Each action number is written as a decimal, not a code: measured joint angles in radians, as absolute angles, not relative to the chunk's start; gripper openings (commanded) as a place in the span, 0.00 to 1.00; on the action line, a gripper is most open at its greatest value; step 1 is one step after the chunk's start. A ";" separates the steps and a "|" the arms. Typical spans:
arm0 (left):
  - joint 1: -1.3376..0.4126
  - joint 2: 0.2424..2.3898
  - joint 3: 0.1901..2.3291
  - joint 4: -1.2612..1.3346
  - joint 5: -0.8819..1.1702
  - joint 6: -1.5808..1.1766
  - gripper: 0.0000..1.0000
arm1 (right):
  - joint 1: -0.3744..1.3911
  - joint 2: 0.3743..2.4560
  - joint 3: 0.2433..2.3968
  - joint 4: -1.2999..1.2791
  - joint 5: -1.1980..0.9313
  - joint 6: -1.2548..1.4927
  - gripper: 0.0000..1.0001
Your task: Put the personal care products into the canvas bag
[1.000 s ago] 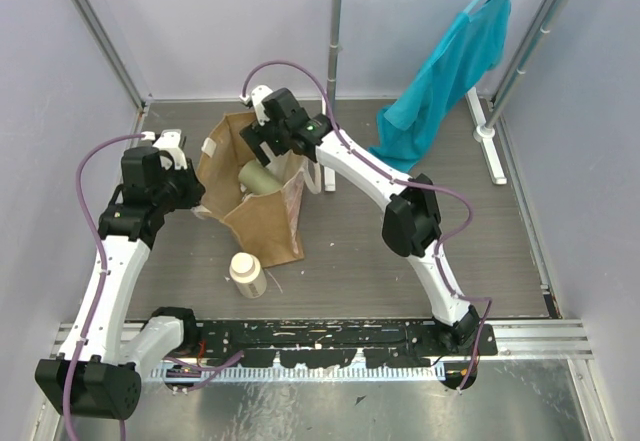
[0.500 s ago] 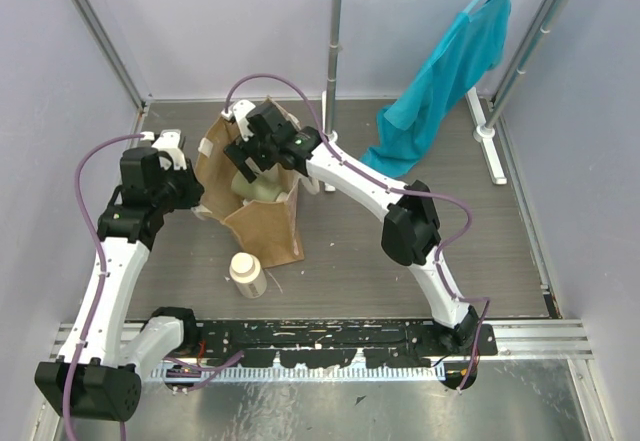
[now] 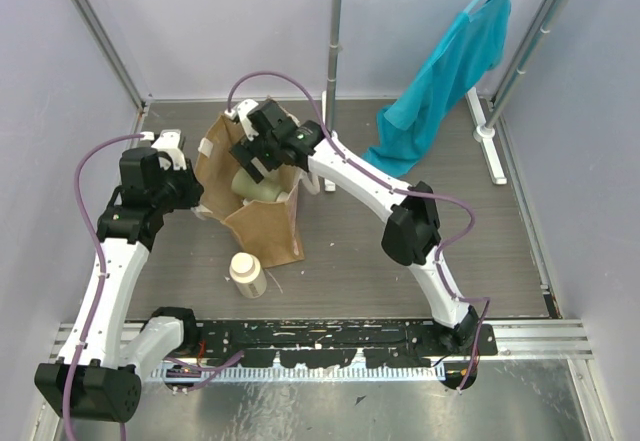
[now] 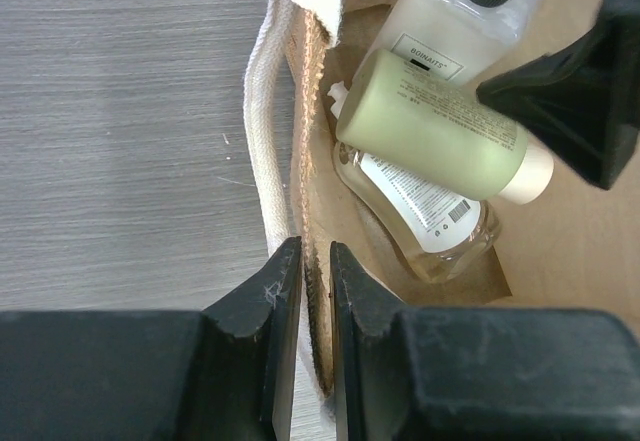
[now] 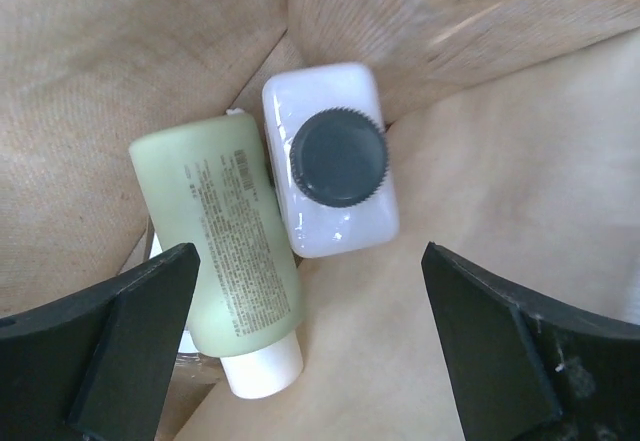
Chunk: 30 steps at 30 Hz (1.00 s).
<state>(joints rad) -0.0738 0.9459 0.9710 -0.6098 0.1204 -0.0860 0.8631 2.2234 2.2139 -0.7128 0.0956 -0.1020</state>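
The canvas bag (image 3: 268,229) stands upright on the table with its mouth open. My left gripper (image 3: 198,201) is shut on the bag's left rim (image 4: 316,211), beside the whitish strap (image 4: 262,151). Inside lie the olive-green bottle (image 5: 228,251), the white rectangular bottle (image 5: 345,221) with its dark cap (image 5: 338,157), and under them the amber clear bottle (image 4: 425,206). My right gripper (image 5: 310,266) hangs open over the bag's mouth, above these bottles, holding nothing. The cream round bottle (image 3: 248,274) stands on the table in front of the bag.
A teal garment (image 3: 448,71) hangs from a metal rack (image 3: 335,51) at the back right. Walls close in the table on the left, right and back. The rack's foot (image 3: 492,146) lies on the table's right side.
My right gripper has moved left and down over the bag's mouth, still open. The left gripper keeps its hold on the rim. The olive-green bottle has moved a little.
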 measured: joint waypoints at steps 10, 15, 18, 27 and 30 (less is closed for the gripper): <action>-0.074 0.946 0.971 -0.610 0.115 -0.086 0.24 | 0.865 2.090 2.271 -0.763 0.146 -0.104 1.00; -0.074 0.946 0.971 -0.609 0.102 -0.086 0.24 | 0.888 1.908 2.114 -0.763 0.155 -0.141 1.00; -0.074 0.946 0.971 -0.609 0.094 -0.087 0.24 | 0.931 1.790 1.960 -0.765 0.160 -0.159 1.00; -0.074 0.946 0.971 -0.610 0.060 -0.122 0.24 | 1.081 1.648 1.784 -0.790 0.208 -0.149 0.99; -0.074 0.947 0.971 -0.609 0.046 -0.129 0.24 | 1.118 1.625 1.779 -0.810 0.229 -0.126 0.99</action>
<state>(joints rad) -0.0742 0.9466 0.9710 -0.6094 0.0460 -0.1287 1.1179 1.6245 1.7786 -0.8104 0.2295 -0.1257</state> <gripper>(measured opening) 0.237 0.991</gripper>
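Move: Behind the right hand, about 21 cm back, some 3 cm left and 13 cm lower, stands the cream bottle, alone on the table outside the canvas bag. Inside the bag the green bottle lies about 3 cm back, 1 cm right and 6 cm below this hand, with the white bottle level ahead, roughly 5 cm right and 6 cm below. From the left hand the cream bottle is some 11 cm back, 9 cm right and 16 cm lower. Rising out of the canvas bag with empty, wide-open fingers, the right hand climbs about 12 cm from beside the green bottle, then sweeps back, some 16 cm in all and 6 cm to the right, over the bag's near side. Over the table it draws nearer the cream bottle, staying high and turning about 10 degrees counter-clockwise. The left hand keeps its pinch on the bag's rim. ##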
